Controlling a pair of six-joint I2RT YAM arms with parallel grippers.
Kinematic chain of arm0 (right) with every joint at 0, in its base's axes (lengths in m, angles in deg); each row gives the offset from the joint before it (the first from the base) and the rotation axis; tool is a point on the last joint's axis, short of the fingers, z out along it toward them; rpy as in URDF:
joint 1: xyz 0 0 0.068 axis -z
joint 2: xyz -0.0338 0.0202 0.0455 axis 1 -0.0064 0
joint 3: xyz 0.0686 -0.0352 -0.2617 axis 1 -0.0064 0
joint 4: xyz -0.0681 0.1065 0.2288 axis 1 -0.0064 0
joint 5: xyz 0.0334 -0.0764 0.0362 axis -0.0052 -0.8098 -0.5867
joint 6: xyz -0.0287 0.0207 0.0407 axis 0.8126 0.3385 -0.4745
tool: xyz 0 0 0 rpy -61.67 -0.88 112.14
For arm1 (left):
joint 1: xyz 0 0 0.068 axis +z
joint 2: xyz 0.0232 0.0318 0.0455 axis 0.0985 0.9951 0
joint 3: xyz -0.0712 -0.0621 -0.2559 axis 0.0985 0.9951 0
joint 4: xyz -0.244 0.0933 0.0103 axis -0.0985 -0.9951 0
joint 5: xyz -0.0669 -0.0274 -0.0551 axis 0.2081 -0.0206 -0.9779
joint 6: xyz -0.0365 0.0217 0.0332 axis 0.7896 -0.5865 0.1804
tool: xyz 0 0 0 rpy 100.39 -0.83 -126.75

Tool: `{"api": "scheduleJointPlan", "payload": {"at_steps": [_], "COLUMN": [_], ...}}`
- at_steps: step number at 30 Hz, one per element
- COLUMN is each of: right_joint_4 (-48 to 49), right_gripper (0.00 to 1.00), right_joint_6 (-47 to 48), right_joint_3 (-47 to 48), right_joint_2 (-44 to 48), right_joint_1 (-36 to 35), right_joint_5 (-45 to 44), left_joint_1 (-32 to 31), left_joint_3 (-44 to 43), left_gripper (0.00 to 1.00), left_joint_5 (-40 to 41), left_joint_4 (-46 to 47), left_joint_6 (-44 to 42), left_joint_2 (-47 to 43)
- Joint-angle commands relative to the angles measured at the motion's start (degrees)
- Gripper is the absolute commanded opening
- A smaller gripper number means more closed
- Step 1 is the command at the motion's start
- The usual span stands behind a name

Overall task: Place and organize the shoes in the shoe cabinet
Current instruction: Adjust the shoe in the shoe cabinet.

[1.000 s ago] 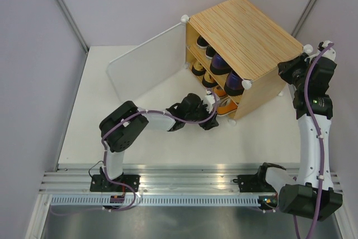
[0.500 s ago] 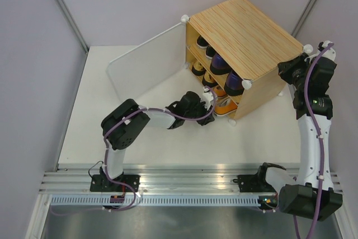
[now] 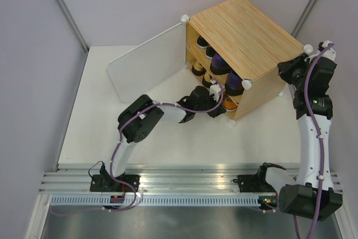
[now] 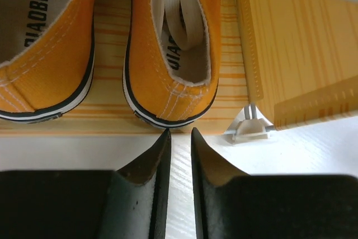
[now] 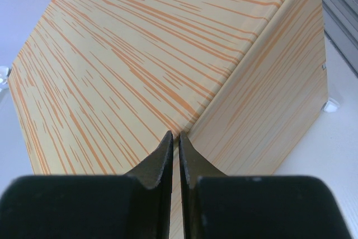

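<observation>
The shoe cabinet (image 3: 240, 32) stands at the back right with its white door (image 3: 145, 65) swung open to the left. Black sneakers (image 3: 202, 42) and purple loafers (image 3: 221, 62) show on its upper shelf, gold pumps (image 3: 197, 70) below. My left gripper (image 3: 218, 107) is at the lower opening. In its wrist view the left gripper (image 4: 179, 131) has only a narrow gap, nothing in it, its tips at the heel of the right orange sneaker (image 4: 170, 54); the other orange sneaker (image 4: 45, 54) lies beside it on the cabinet floor. My right gripper (image 5: 179, 134) is shut against the cabinet's (image 5: 140, 54) outer edge.
A white corner knob (image 4: 249, 127) of the cabinet sits just right of my left fingertips. The cabinet's side wall (image 4: 302, 54) is close on the right. The open door bounds the left side of the approach. Grey walls enclose the table (image 3: 168, 144).
My left arm has reached further toward the cabinet and its jaws have narrowed. The orange sneaker sits deeper inside the lower opening. The right arm has not moved.
</observation>
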Motion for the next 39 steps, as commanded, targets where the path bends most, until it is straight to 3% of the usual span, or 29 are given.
{"api": "scheduleJointPlan", "payload": {"at_steps": [1,8,15,18,21,22,26,28,30,36,39], "right_joint_4": [0.24,0.15,-0.55,-0.81,-1.43,-1.6,-2.48,-2.48,-2.4,-2.66,-2.83], "right_gripper": [0.1,0.1,0.14,0.27,0.39,0.41,0.48,0.49,0.49,0.5,0.5], "right_joint_6": [-0.88,-0.79,-0.62,-0.88,-1.14,-1.15,-1.76,-2.55,-2.73,-2.38,-2.38], "right_joint_3": [-0.16,-0.42,-0.95,-1.3,-1.04,-0.6,-0.16,-0.77,-0.86,0.01,0.63], "right_joint_2": [-0.94,0.11,2.31,3.45,4.77,5.12,7.48,8.54,9.51,11.62,12.41], "right_joint_1": [-0.75,-0.75,-0.67,-0.75,-0.75,-0.75,-0.75,-0.84,-1.19,-3.83,-4.18], "right_joint_5": [3.73,3.64,3.55,3.99,4.96,5.14,6.19,6.45,7.07,6.98,7.59], "left_joint_1": [-0.43,-0.51,1.32,2.47,2.65,2.74,3.18,3.52,5.89,10.46,18.8], "left_joint_3": [-2.05,0.31,16.63,23.14,26.42,26.42,22.92,20.01,15.82,-0.19,-8.19], "left_gripper": [0.25,0.39,0.68,0.73,0.78,0.78,0.82,0.94,0.94,0.99,1.0], "left_joint_5": [-1.74,-3.06,-0.77,0.02,0.55,0.64,6.24,16.95,18.56,31.73,33.68], "left_joint_4": [9.16,11.71,9.01,6.98,0.4,-5.71,-23.19,-27.11,-32.04,-41.89,-46.0], "left_joint_6": [5.82,7.32,5.21,5.65,3.11,0.93,-4.1,-2.28,-0.77,-4.45,-0.79], "left_joint_2": [0.52,-0.26,-15.72,-24.94,-35.13,-37.6,-53.13,-57.38,-61.24,-62.06,-58.65]}}
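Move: The left hand's fingertips are at the heel of the near orange shoe on the lower shelf. Its middle lies about 12 cm to the hand's right and 7 cm ahead, level with it. The other orange shoe is roughly 8 cm right and 12 cm ahead. The cabinet's near front foot is some 4 cm right and 5 cm back, slightly lower. From the right hand, at the cabinet's top side edge, the near orange shoe lies about 5 cm ahead, 4 cm left and 28 cm below. The left fingertips stay at the orange shoe's heel, creeping about 1 cm right, then come free. The left hand draws left and back out of the cabinet front, then sweeps up nearly 40 cm and farther left, curving forward again, opening wide, turning some 40 degrees counter-clockwise and tipping up. The right hand eases off the cabinet's side edge, about 5 cm back, 5 cm left and a little up, half opening. ##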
